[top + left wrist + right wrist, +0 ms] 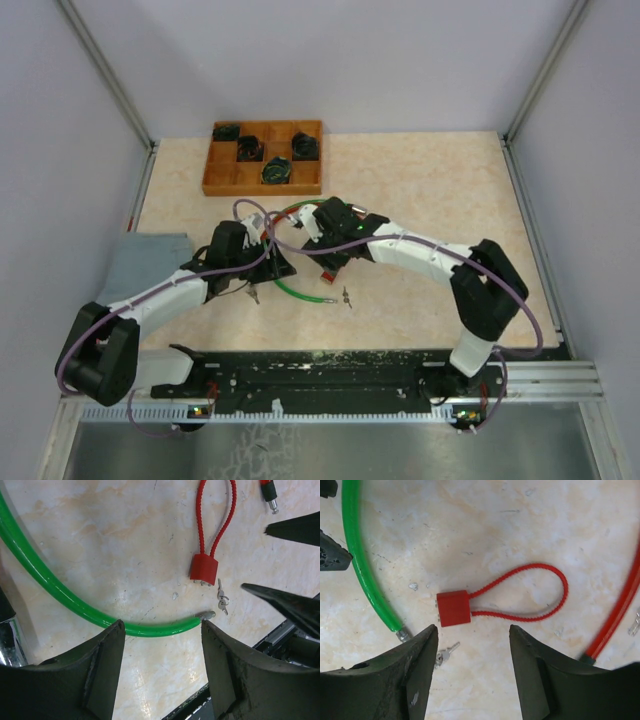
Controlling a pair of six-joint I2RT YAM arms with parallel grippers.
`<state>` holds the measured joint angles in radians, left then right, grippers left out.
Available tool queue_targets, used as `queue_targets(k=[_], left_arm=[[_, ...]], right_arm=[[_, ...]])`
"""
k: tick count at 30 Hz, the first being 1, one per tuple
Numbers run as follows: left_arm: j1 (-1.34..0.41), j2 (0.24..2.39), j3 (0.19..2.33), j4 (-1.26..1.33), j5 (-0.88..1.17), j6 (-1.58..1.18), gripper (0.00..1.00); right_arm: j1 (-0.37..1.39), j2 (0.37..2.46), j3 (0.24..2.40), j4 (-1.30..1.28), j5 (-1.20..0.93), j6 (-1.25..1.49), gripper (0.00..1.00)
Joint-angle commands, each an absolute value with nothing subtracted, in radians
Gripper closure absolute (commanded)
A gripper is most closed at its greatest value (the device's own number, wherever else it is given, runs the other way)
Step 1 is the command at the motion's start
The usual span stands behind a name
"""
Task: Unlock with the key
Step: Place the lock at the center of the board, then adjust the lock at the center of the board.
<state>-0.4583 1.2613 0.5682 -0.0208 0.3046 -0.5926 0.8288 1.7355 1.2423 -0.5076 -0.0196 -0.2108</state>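
Observation:
A small red padlock (453, 608) with a red cord loop (540, 592) lies flat on the table. A small silver key (442, 654) rests just below its body, partly behind my right gripper's left finger. My right gripper (472, 628) hovers open over the bare table right beside the lock, holding nothing. In the left wrist view the same padlock (204, 569) and key (221, 597) lie ahead to the right. My left gripper (162, 625) is open and empty, with the metal tip of a green cable (75, 600) near its fingertips. From above, both grippers meet mid-table, left (278, 265) and right (325, 258).
The green cable (295, 290) curves between the two grippers. A thicker red cable (620, 612) runs along the right, with another key (635, 622) by it. A wooden compartment tray (215, 175) holding dark coiled locks stands at the back. A grey cloth (150, 260) lies at left.

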Motion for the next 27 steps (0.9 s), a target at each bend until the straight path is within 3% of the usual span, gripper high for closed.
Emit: queue_targets(k=[1,11,27], left_arm=[[-0.457,1.259,0.565,0.016,0.335,-0.575,0.32],[-0.459,1.280,0.564,0.036,0.370,-0.574,0.32],[-0.458,1.257,0.557,0.030,0.358,-0.565,0.31]], right_arm=[[0.812,1.600,1.178,-0.500,0.132,-0.070,0.42],[0.743,1.610,1.007,-0.418,0.192,0.031,0.42],[0.691,1.884,1.218,-0.296,0.253,-0.049,0.41]])
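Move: The right hand has just let go of the lock, whose red body lies about 1 cm back, 1 cm left and 6 cm below it. The cable loop runs forward from the body, its middle some 5 cm ahead. The keys lie about 5 cm back and 3 cm right, the green hose's end 6 cm back and 1 cm left, the red hose's end roughly 7 cm ahead and 11 cm right. From the left hand the lock is 1 cm ahead, 9 cm right. The right hand, already empty and part open, hops up nearly 2 cm and swings about 9 cm right off the lock, sinking and turning some 20 degrees clockwise as it goes. Low over the table it then reverses into a forward sweep of about 5 cm with a little left in it, coming in along the right side of the cable loop about 5 cm lower than it began, fingers staying part open with no grip on the lock. ##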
